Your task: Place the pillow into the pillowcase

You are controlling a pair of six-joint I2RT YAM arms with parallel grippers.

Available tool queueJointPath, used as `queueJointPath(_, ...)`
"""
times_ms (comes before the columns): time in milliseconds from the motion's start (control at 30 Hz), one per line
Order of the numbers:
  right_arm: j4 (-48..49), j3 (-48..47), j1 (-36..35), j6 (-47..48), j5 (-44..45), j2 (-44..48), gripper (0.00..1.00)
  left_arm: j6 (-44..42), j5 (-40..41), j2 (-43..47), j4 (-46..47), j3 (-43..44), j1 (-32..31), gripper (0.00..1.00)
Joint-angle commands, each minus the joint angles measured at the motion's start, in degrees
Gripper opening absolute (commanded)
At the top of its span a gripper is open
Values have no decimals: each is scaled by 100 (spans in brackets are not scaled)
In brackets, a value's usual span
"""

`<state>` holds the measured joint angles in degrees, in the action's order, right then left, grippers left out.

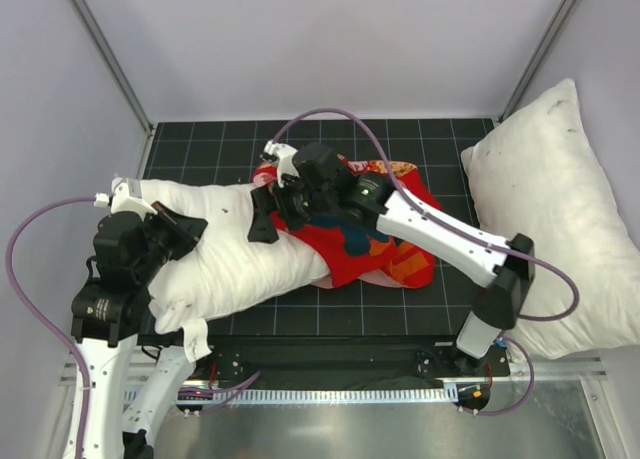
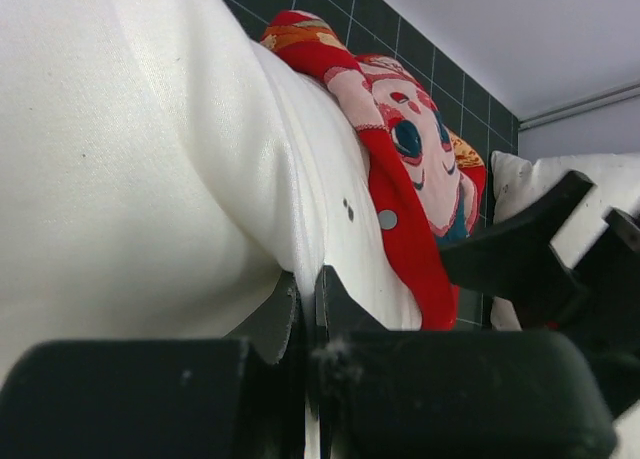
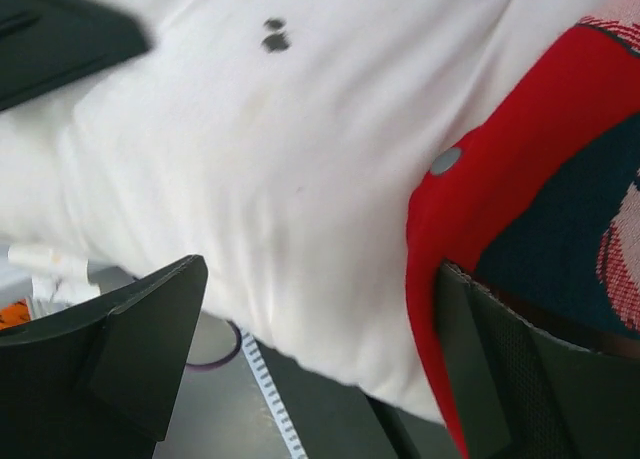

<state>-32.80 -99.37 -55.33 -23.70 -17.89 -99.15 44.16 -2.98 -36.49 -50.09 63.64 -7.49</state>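
The white pillow (image 1: pixel 240 254) lies across the left of the mat, and its right end sits in the mouth of the red pillowcase (image 1: pixel 350 249). My left gripper (image 1: pixel 190 229) is shut on a fold of the pillow's fabric (image 2: pixel 150 159) near its left end. My right gripper (image 1: pixel 272 211) is open over the pillow's middle. In the right wrist view the gripper (image 3: pixel 320 359) straddles the pillow (image 3: pixel 280 159). One finger (image 3: pixel 520 379) is against the red hem (image 3: pixel 520 179), beside a grey snap. The printed child's face (image 2: pixel 410 149) shows in the left wrist view.
A larger white pillow (image 1: pixel 560 219) with dark specks leans against the right wall. The dark gridded mat (image 1: pixel 400 309) ends at a metal front ledge with a ruler strip (image 1: pixel 330 394). Grey walls enclose the left, back and right.
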Motion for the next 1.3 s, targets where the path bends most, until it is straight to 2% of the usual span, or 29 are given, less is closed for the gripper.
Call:
queueJointPath(0,413,556,-197,857,223,914,100,-109,-291,-16,307,228,-60,0)
queueJointPath(67,607,848,-372,1374,750,1195,100,-127,-299,-51,263,272,-60,0)
queueJointPath(167,1701,1735,-671,2094,1235,1810,100,-118,-396,-60,201,325,-51,0)
queueJointPath(200,1950,2207,-715,2107,1392,2082,100,-118,-405,-60,192,334,-60,0)
queueJointPath(267,2250,2535,-725,2151,1621,2268,100,-136,-379,-51,122,395,-60,0)
queueJointPath(333,2515,2844,-725,2071,1631,2426,100,-145,-361,-51,113,430,-60,0)
queueJointPath(400,2419,2879,-742,2342,1053,2445,100,-162,-352,-86,96,448,-60,0)
queueJointPath(467,2471,2862,-847,2562,989,2383,100,-180,-396,-165,96,439,-51,0)
queueJointPath(567,2831,3012,-1549,3501,2435,2061,100,-189,-536,-253,95,430,-51,0)
queueJointPath(633,2324,2565,-1769,3819,2991,1717,100,-171,-545,-280,130,439,-60,0)
queueJointPath(700,2042,2283,-1849,4083,3177,1259,100,-162,-537,-289,131,491,-51,0)
queueJointPath(833,2181,2264,-1946,4374,3239,837,100,-171,-572,-341,131,544,-60,0)
queueJointPath(933,1953,1905,-1946,4374,3807,277,98,-162,-659,-403,139,562,-60,0)
queueJointPath(967,1883,1669,-1946,4261,4019,100,61,-154,-677,-411,139,580,-60,0)
queueJointPath(1033,1935,1431,-1946,3902,4598,-190,17,-145,-695,-429,157,632,-60,0)
queueJointPath(1067,1952,1351,-1946,3708,4810,-183,4,-171,-704,-438,157,667,-60,0)
queueJointPath(1167,2566,1657,-1938,3365,4865,290,4,-337,-477,-517,61,947,-60,13)
queueJointPath(1267,2901,1982,-1727,2777,4760,860,4,-680,-221,-736,-361,1387,-51,40)
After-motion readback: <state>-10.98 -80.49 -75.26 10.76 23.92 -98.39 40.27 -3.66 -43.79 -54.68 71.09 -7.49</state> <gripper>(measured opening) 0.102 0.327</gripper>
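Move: The pillow's loose near side, just outside the pillowcase, lies about 7 cm below the open right hand, 3 cm back and 2 cm to its left. The pillowcase's open lip crosses some 6 cm to this hand's right, 2 cm back and 7 cm lower; the middle of the case is about 20 cm right, level with it and 14 cm below. From the left hand, still pinching a fold, that near side is some 13 cm right, 4 cm back and 10 cm below. The pillow's near side is pinched by the right hand, which first backs off rightward and slightly up from the pillowcase lip, then swings left and sinks about 10 cm, edging forward again at the end, rolling some 50 degrees with its forward side coming up before its fingers close. The left hand keeps its fold almost in place, then opens partway and lets go. ##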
